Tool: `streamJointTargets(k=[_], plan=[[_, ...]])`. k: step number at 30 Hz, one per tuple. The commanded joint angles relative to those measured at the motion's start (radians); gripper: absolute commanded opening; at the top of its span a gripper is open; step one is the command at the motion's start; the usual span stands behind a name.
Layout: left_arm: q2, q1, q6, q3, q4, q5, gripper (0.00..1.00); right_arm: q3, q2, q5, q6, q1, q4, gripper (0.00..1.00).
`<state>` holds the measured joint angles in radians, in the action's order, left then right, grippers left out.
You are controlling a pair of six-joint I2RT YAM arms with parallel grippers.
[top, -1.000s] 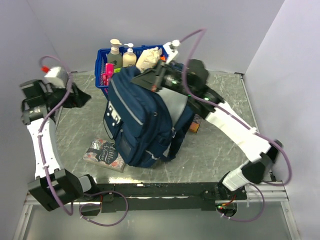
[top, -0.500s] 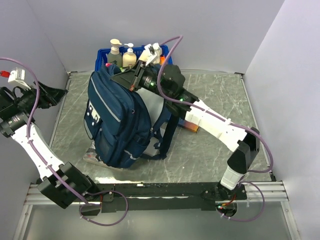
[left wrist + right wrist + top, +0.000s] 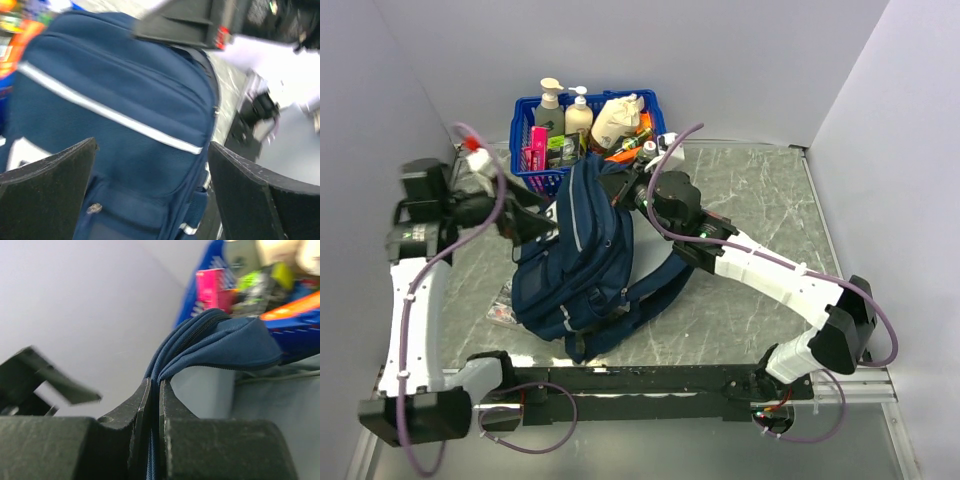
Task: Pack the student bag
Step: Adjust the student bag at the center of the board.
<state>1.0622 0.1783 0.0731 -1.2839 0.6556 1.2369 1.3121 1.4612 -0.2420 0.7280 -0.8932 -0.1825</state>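
The student bag [image 3: 582, 255], navy with a pale stripe, stands slumped in the middle of the table with its straps trailing toward the front. My right gripper [image 3: 617, 186] is at the bag's top and is shut on it. In the right wrist view the two fingers [image 3: 145, 405] pinch a fold of navy fabric [image 3: 220, 335] beside the zipper, with the right gripper [image 3: 155, 385] fully closed around it. My left gripper [image 3: 540, 222] is open at the bag's upper left side. In the left wrist view the bag's striped front [image 3: 120, 115] fills the gap between the wide-apart fingers of the left gripper [image 3: 152, 145].
A blue mesh basket [image 3: 525, 130] with pump bottles and packets stands behind the bag against the back wall. A patterned book [image 3: 501, 306] lies partly under the bag's left edge. Walls close in on the left, back and right.
The bag has sagged lower and turned, its top still in my right gripper. My left arm swung in from the left wall to the bag's side, its jaws wider.
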Motion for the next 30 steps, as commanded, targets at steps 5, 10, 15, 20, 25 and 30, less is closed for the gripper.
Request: streamJointTargets(k=[5, 10, 15, 20, 25, 30], plan=[[0.028, -0.336, 0.045, 0.084, -0.042, -0.195, 0.96, 0.096, -0.036, -0.111, -0.018, -0.013, 0.149, 0.13], [0.022, -0.399, -0.037, 0.124, -0.116, -0.352, 0.96, 0.095, -0.044, -0.097, -0.025, -0.026, 0.152, 0.14], [0.009, -0.407, -0.067, 0.09, -0.08, -0.309, 0.96, 0.102, -0.044, -0.115, -0.032, -0.033, 0.169, 0.1], [-0.028, -0.47, -0.065, 0.1, -0.054, -0.467, 0.96, 0.144, -0.035, -0.117, -0.027, -0.046, 0.207, 0.05], [-0.047, -0.563, -0.049, 0.065, -0.016, -0.58, 0.96, 0.188, -0.001, -0.128, -0.032, -0.055, 0.247, 0.06], [-0.054, -0.614, -0.044, 0.069, -0.042, -0.805, 0.96, 0.188, 0.002, -0.118, -0.022, -0.065, 0.235, 0.06]])
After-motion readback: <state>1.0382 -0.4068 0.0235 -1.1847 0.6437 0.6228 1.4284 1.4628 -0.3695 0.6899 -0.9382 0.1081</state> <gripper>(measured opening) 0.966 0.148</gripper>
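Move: The student bag stands hung by its rim from the closed right fingers, its middle some 9 cm back, 9 cm left and 16 cm below that hand. From the open left hand the bag's middle lies about 7 cm to the right, 4 cm back and 15 cm lower. The blue basket is roughly 22 cm ahead of the left hand, 8 cm to its right and 25 cm below; the Little Women book lies some 8 cm back, 4 cm left and 35 cm below it. The bag's upper front panel is what the left hand closes in on: it sweeps right about 8 cm and down 6 to 7 cm, a little back, mostly in a quick start, then creeps while rolling its left side up some 15 degrees, fingers wide open, seemingly coming against the cloth. The right hand keeps its pinch on the rim, easing a couple of centimetres down and right and rolling its left side down about 10 degrees. ##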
